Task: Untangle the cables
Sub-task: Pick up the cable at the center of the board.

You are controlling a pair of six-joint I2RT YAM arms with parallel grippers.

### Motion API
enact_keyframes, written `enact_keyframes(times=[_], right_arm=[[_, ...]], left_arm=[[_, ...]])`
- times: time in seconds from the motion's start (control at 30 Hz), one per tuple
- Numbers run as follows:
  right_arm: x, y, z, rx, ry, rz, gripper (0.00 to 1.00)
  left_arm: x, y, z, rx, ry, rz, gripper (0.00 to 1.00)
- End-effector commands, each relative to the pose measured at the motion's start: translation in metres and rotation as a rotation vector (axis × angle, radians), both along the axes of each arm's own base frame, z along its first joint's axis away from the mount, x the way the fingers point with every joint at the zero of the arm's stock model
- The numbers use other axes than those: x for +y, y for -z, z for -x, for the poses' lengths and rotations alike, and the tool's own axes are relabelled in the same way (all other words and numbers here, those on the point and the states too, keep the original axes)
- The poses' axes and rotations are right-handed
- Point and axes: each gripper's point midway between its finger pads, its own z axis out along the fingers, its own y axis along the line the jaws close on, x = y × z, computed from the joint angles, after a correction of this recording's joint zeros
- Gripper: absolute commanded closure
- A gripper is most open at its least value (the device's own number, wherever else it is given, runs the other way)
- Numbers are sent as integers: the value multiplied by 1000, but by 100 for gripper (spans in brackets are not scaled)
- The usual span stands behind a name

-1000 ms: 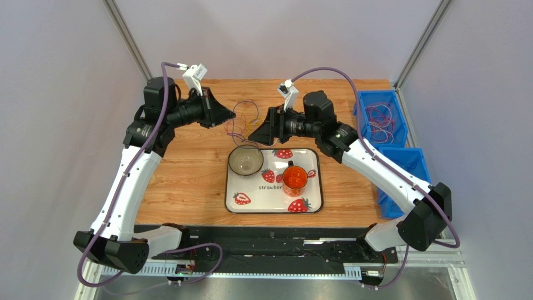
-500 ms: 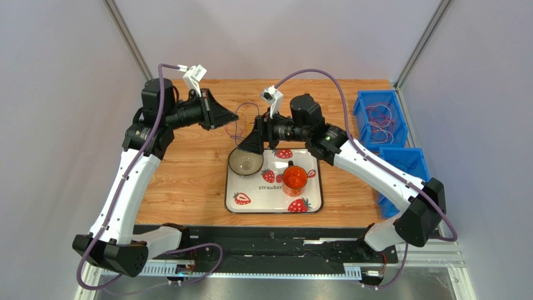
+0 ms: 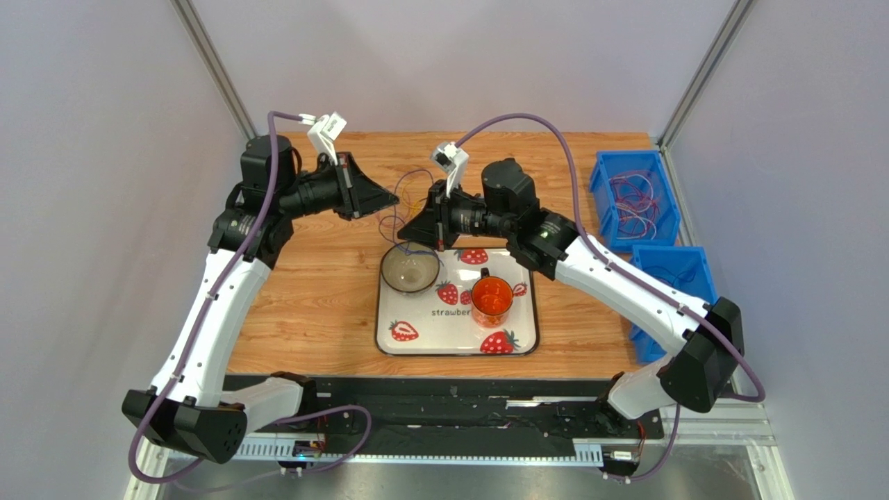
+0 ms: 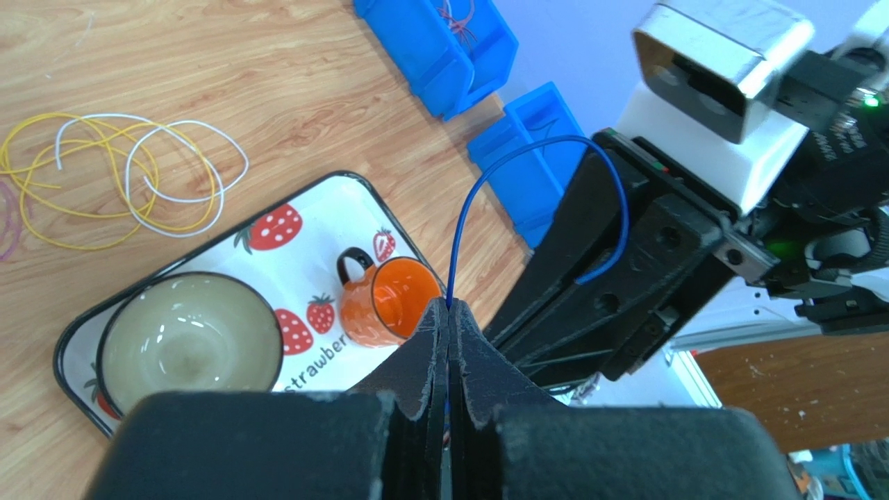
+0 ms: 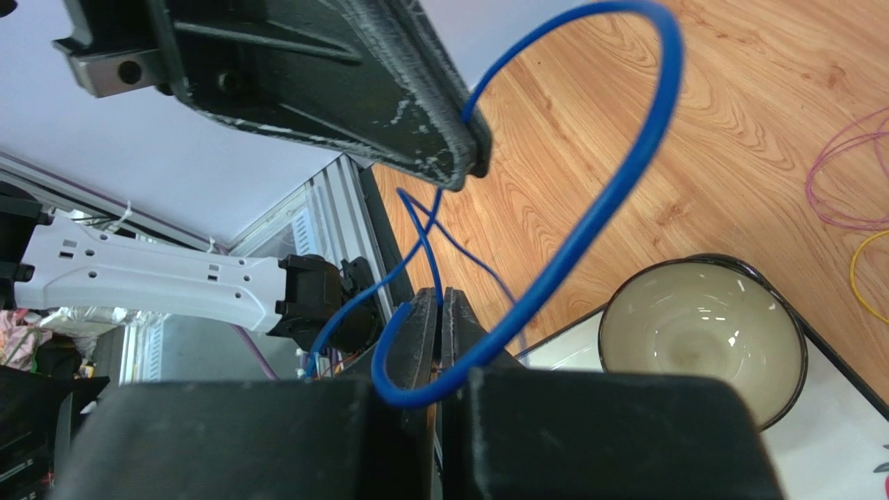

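Observation:
A thin blue cable (image 4: 563, 138) arcs through the air between my two grippers. In the left wrist view my left gripper (image 4: 449, 307) is shut on one part of it. In the right wrist view my right gripper (image 5: 439, 297) is shut on another part, and the cable's blue loop (image 5: 626, 177) curves up past the left gripper's fingertip (image 5: 459, 156). From above, the left gripper (image 3: 391, 198) and right gripper (image 3: 409, 231) nearly meet over the table, just behind the bowl (image 3: 409, 269). Loose yellow cables (image 4: 63, 198) and white cables (image 4: 177, 167) lie on the wood below.
A strawberry-print tray (image 3: 459, 339) carries the bowl and an orange mug (image 3: 491, 299). Two blue bins (image 3: 631, 167) stand at the right edge, and the far one holds more thin cables (image 3: 631, 203). A pink cable (image 5: 845, 177) lies behind the bowl.
My right arm swung left toward the left gripper, and its jaws went from open to shut on the blue cable. The left arm barely moved.

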Motion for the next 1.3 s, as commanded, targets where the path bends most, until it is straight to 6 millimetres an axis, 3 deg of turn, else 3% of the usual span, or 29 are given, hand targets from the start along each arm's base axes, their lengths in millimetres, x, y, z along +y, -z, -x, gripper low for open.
enact_keyframes(times=[0.0, 0.1, 0.13, 0.3, 0.57, 0.83, 0.87, 0.93, 0.97, 1.07, 1.27], right_arm=[[-12, -50, 11, -105, 21, -106, 100], [-32, -72, 20, -150, 59, -129, 100], [-45, -87, 29, -176, 67, -154, 100], [-85, -117, 52, -244, 127, -195, 100], [-146, -121, 72, -286, 282, -192, 100], [-210, -160, 93, -381, 444, -287, 100], [-214, -164, 92, -387, 464, -295, 100], [-221, -171, 95, -400, 481, -301, 100], [-226, -172, 87, -398, 527, -291, 100], [-235, -184, 77, -412, 603, -268, 100], [-263, -221, 65, -476, 747, -222, 100]], left_arm=[[6, -10, -4, -60, -51, -20, 100], [20, 1, -18, -39, -149, -103, 100], [23, 4, -22, -32, -168, -118, 100], [38, 13, -40, 11, -261, -144, 100], [48, 19, -51, 43, -321, -151, 100], [53, 34, -54, 88, -352, -170, 100], [46, 31, -52, 87, -313, -139, 96], [34, 28, -50, 78, -248, -91, 65], [28, 25, -45, 88, -210, -59, 44], [25, 24, -43, 78, -198, -55, 23], [35, 23, -32, 50, -216, -113, 21]])
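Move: Both hands already pinch the blue cable, their fingertips only a few centimetres apart high over the board. From the right hand, the near blue bin lies about 53 cm to the right, 2 cm back and 28 cm below; the far bin is some 48 cm right and 20 cm ahead. Below it the bowl sits about 5 cm ahead and 1 cm left, the orange mug 16 cm right and 2 cm back. Keeping its pinch on the blue cable, the right hand hauls it right and up, some 30 cm in all and drawing back a little, away from the left hand and towards the bins, turning about 35 degrees clockwise and tipping its fingers up. The left hand first eases forward, left and down, about 5 cm, fingers shut, then opens wide and ends with no cable between them. ##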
